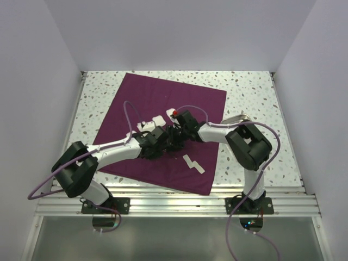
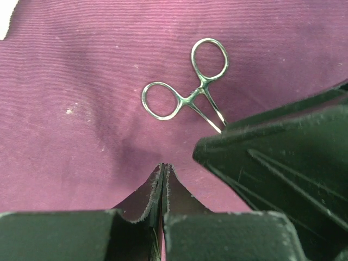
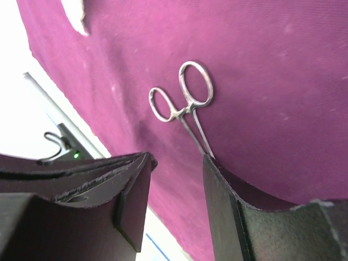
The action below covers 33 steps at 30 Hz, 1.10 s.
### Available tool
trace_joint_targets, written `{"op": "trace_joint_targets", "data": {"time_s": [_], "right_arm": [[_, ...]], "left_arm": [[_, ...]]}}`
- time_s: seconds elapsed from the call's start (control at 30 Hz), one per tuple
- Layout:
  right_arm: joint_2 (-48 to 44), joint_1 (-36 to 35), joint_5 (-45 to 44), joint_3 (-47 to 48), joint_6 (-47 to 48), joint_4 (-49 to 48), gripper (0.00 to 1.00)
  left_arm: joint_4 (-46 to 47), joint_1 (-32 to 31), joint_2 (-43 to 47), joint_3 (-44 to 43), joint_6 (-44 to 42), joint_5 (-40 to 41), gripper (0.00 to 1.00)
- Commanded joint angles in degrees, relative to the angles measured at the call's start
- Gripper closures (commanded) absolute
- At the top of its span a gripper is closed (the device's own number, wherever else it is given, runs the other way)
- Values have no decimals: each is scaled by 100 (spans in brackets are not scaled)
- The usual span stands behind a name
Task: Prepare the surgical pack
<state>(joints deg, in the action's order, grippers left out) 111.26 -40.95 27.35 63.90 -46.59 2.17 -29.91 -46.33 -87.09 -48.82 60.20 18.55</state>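
The surgical pack's dark purple cloth point(image 1: 163, 98) lies spread flat on the speckled table. White gauze squares point(image 1: 155, 122) rest near its middle, and a second white gauze strip point(image 1: 193, 163) lies toward the near corner. A thin metal clamp point(image 2: 187, 98) lies on the cloth, its finger rings away from both grippers. My left gripper point(image 2: 164, 173) is shut with nothing in it, just short of the clamp. My right gripper point(image 3: 176, 185) stands open beside it. The clamp point(image 3: 182, 103) runs with its tips to the edge of the right finger point(image 3: 220, 196), where they are hidden.
Both arms meet over the middle of the cloth point(image 1: 169, 138). A silvery object point(image 1: 238, 117) peeks out behind the right arm's elbow, off the cloth. The table's metal rail point(image 1: 174, 204) runs along the near edge. White walls close in the three other sides.
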Motion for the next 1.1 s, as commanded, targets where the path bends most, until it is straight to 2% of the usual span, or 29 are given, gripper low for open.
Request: {"op": "trace_joint_targets", "data": {"time_s": [0.0, 0.07, 0.2, 0.27, 0.3, 0.33, 0.4, 0.47, 0.63, 0.73, 0.77, 0.9, 1.07], "right_arm": [[-157, -1, -309, 394, 316, 535, 53], [-131, 8, -520, 605, 737, 1002, 53], [-508, 52, -1038, 624, 1168, 1547, 53], [-597, 236, -1179, 659, 1318, 1803, 52], [-675, 471, -1241, 642, 1449, 2022, 52], [-902, 604, -1337, 572, 1503, 2041, 53], [-1141, 850, -1321, 448, 1608, 2155, 52], [-1370, 1080, -1425, 553, 1872, 2374, 52], [-1678, 1142, -1707, 685, 2224, 2929, 52], [-1775, 1282, -1690, 659, 2321, 2982, 52], [-1801, 1326, -1663, 633, 2347, 2982, 52], [-1924, 1572, -1523, 510, 2418, 2929, 52], [-2056, 1722, -1470, 352, 2497, 2920, 52]], "left_arm": [[232, -43, 113, 65, -202, -9, 100], [144, -43, 183, 57, -185, 35, 100], [195, -43, 280, -48, -246, 0, 65], [266, -43, 202, -128, -194, -79, 60], [180, -43, 114, -319, -132, -79, 51], [5, -43, -122, -469, -19, -36, 49], [-547, -43, -395, -907, 395, 228, 48], [-638, -26, -694, -1172, 448, 351, 48], [-797, -78, -1407, -1753, 536, 124, 49], [-1077, -184, -1662, -1973, 992, -44, 49], [-1478, -227, -1732, -2174, 1350, -9, 49], [-1895, -342, -2075, -2571, 1696, 52, 47], [-2254, -368, -2347, -2781, 2135, -149, 50]]}}
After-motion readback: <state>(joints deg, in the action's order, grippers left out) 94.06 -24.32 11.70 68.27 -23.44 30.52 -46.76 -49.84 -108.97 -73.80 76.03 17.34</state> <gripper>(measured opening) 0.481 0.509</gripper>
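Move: The hemostat lies just under both grippers. From the shut left fingers its middle is about 3 cm ahead, 5 cm to the right and 2 cm below; from the open right fingers, some 4 cm to their left, 1 cm back and 3 cm down. Of the neighbours, the nearest gauze pad is roughly 12 cm ahead and 12 cm left of the left hand, and the white strips about 20 cm to its right and 4 cm back. Open the left gripper about half way and bring it some 6 cm to the right over the hemostat, first arcing forward and slightly up, then coming back and sinking so the fingers straddle the blades, tipping and turning it about 10 degrees counter-clockwise. Meanwhile clear the right gripper out, still open and empty, about 16 cm right towards the tray, also forward and up, its fingers tilting further down. ##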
